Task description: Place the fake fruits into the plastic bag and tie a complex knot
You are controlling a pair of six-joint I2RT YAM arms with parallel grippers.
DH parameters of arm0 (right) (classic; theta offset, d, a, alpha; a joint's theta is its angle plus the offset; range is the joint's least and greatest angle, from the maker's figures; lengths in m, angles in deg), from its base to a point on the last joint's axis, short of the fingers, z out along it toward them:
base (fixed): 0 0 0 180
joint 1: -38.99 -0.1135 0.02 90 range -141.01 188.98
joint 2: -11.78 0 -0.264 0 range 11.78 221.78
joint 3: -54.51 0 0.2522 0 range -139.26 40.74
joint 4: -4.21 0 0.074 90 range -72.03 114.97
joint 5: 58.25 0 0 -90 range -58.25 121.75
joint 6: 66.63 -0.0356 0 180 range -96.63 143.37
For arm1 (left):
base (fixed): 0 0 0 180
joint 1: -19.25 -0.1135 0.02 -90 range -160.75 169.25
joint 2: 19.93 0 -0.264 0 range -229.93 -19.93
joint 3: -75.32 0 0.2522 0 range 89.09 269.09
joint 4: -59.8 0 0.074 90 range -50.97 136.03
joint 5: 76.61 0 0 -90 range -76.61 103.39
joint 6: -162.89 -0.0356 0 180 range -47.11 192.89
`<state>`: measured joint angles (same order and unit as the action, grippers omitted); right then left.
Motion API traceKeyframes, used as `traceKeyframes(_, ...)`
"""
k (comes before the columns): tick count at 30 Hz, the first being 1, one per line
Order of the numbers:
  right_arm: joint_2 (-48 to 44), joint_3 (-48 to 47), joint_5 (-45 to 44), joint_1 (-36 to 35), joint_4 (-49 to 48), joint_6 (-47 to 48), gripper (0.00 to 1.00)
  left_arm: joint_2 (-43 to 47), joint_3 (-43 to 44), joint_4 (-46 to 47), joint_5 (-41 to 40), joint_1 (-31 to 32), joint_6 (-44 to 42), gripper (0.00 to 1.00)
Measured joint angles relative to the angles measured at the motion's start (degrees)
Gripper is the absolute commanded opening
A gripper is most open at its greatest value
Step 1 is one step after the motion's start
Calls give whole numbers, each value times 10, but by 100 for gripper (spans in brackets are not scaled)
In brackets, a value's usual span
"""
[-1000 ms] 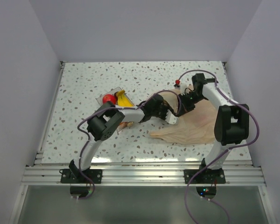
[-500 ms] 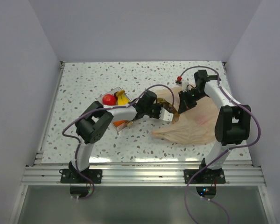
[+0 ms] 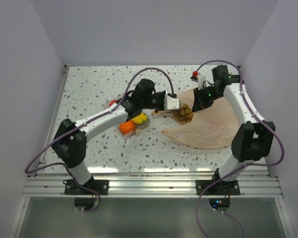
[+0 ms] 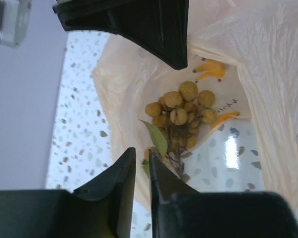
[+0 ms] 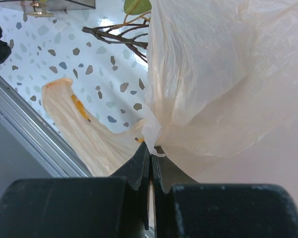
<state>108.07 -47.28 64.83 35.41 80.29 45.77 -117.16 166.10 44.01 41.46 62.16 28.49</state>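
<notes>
The tan-brown grape cluster (image 3: pixel 183 114) (image 4: pixel 181 116) lies in the mouth of the peach plastic bag (image 3: pixel 208 126) (image 4: pixel 268 74), with its green leaf and stem toward my left gripper (image 3: pixel 174 106) (image 4: pixel 141 151). That gripper hovers just left of the cluster, its jaws a narrow gap apart with nothing between them. My right gripper (image 3: pixel 202 100) (image 5: pixel 151 146) is shut on a bunched edge of the bag (image 5: pixel 213 74) and holds it up at the back. An orange piece (image 3: pixel 126 127), the yellow banana (image 3: pixel 139 119) and a red apple (image 3: pixel 113 104) stay by the tray.
The clear plastic tray (image 3: pixel 135 132) sits left of the bag, partly under my left arm. A bag handle (image 5: pixel 74 119) trails on the speckled table (image 3: pixel 89 89). An aluminium rail (image 3: pixel 149 178) runs along the near edge. Walls close in on both sides.
My left arm has lifted up and drawn slightly away from the bag, and the grape cluster now lies in its mouth. The left jaws have parted slightly. My right gripper has pulled the bag edge back.
</notes>
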Motion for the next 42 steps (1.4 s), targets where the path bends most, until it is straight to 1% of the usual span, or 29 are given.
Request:
traceKeyframes(1,0,3,-3,0,-2,-1,0,-3,0,-6,-2,-1,26,34)
traceKeyframes(2,0,9,-5,0,-6,-2,0,-7,-1,-12,-3,-2,54,39)
traceKeyframes(4,0,28,-6,0,-10,-5,0,-8,-16,-19,-3,-1,108,42)
traceKeyframes(8,0,57,0,0,-13,-16,0,-13,-51,-36,2,15,184,40)
traceKeyframes(9,0,60,2,0,-14,-19,0,-19,-52,-44,5,27,197,37)
traceKeyframes(12,0,60,7,0,-22,-30,0,-37,-53,-75,33,77,214,35)
traceKeyframes(15,-3,60,7,0,-29,-40,0,-40,-59,-106,53,139,212,30)
traceKeyframes(16,-5,60,7,0,-31,-44,0,-41,-60,-118,60,157,210,30)
traceKeyframes(17,-9,60,7,0,-33,-49,0,-43,-60,-130,65,171,209,30)
traceKeyframes(18,-12,60,8,0,-33,-51,0,-44,-60,-142,68,180,208,33)
traceKeyframes(20,-19,60,9,0,-34,-56,0,-45,-66,-156,66,183,207,38)
traceKeyframes(21,-23,60,10,0,-34,-58,0,-40,-74,-155,61,178,208,42)
traceKeyframes(22,-26,61,10,0,-34,-59,0,-31,-89,-150,57,169,210,43)
traceKeyframes(23,-30,62,11,0,-34,-59,0,-17,-104,-150,55,159,214,49)
traceKeyframes(24,-34,66,12,0,-35,-59,0,5,-122,-153,54,141,216,62)
traceKeyframes(26,-42,77,14,0,-33,-58,0,59,-143,-157,58,89,234,68)
traceKeyframes(27,-46,82,14,0,-33,-58,0,89,-148,-154,57,56,245,76)
traceKeyframes(28,-49,89,14,0,-32,-57,0,119,-151,-151,55,21,255,80)
traceKeyframes(30,-54,99,13,0,-31,-56,0,178,-152,-146,38,-47,275,81)
traceKeyframes(32,-57,110,12,0,-31,-56,0,221,-153,-145,21,-101,282,82)
traceKeyframes(35,-57,126,8,0,-35,-57,0,236,-153,-146,-5,-156,286,84)
traceKeyframes(38,-57,134,5,0,-37,-60,0,196,-152,-144,-30,-209,293,87)
traceKeyframes(42,-57,134,2,-1,-43,-65,0,101,-122,-140,-83,-267,296,88)
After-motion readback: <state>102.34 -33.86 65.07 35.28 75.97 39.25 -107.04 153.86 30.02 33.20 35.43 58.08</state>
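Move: The red apple in the clear tray lies roughly 25 cm to the left hand's left, 4 cm farther ahead and 19 cm below it. Nearer are the bananas, about 15 cm left and 2 cm ahead; the orange sits some 19 cm left and 6 cm back. The brown fruit bunch in the bag is about 7 cm right, 2 cm ahead, 20 cm below. From the right hand the apple is about 40 cm left, 5 cm ahead, 14 cm down. The right fingers keep the bag's rim pinched, easing it about 4 cm back and 3 cm down. The left hand, empty, first sweeps back some 20 cm and down beside the bag's mouth, then swings forward and left, rising and dipping again over the fruit tray, fingers opening wide, turning counter-clockwise until they point forward-right and downward. ##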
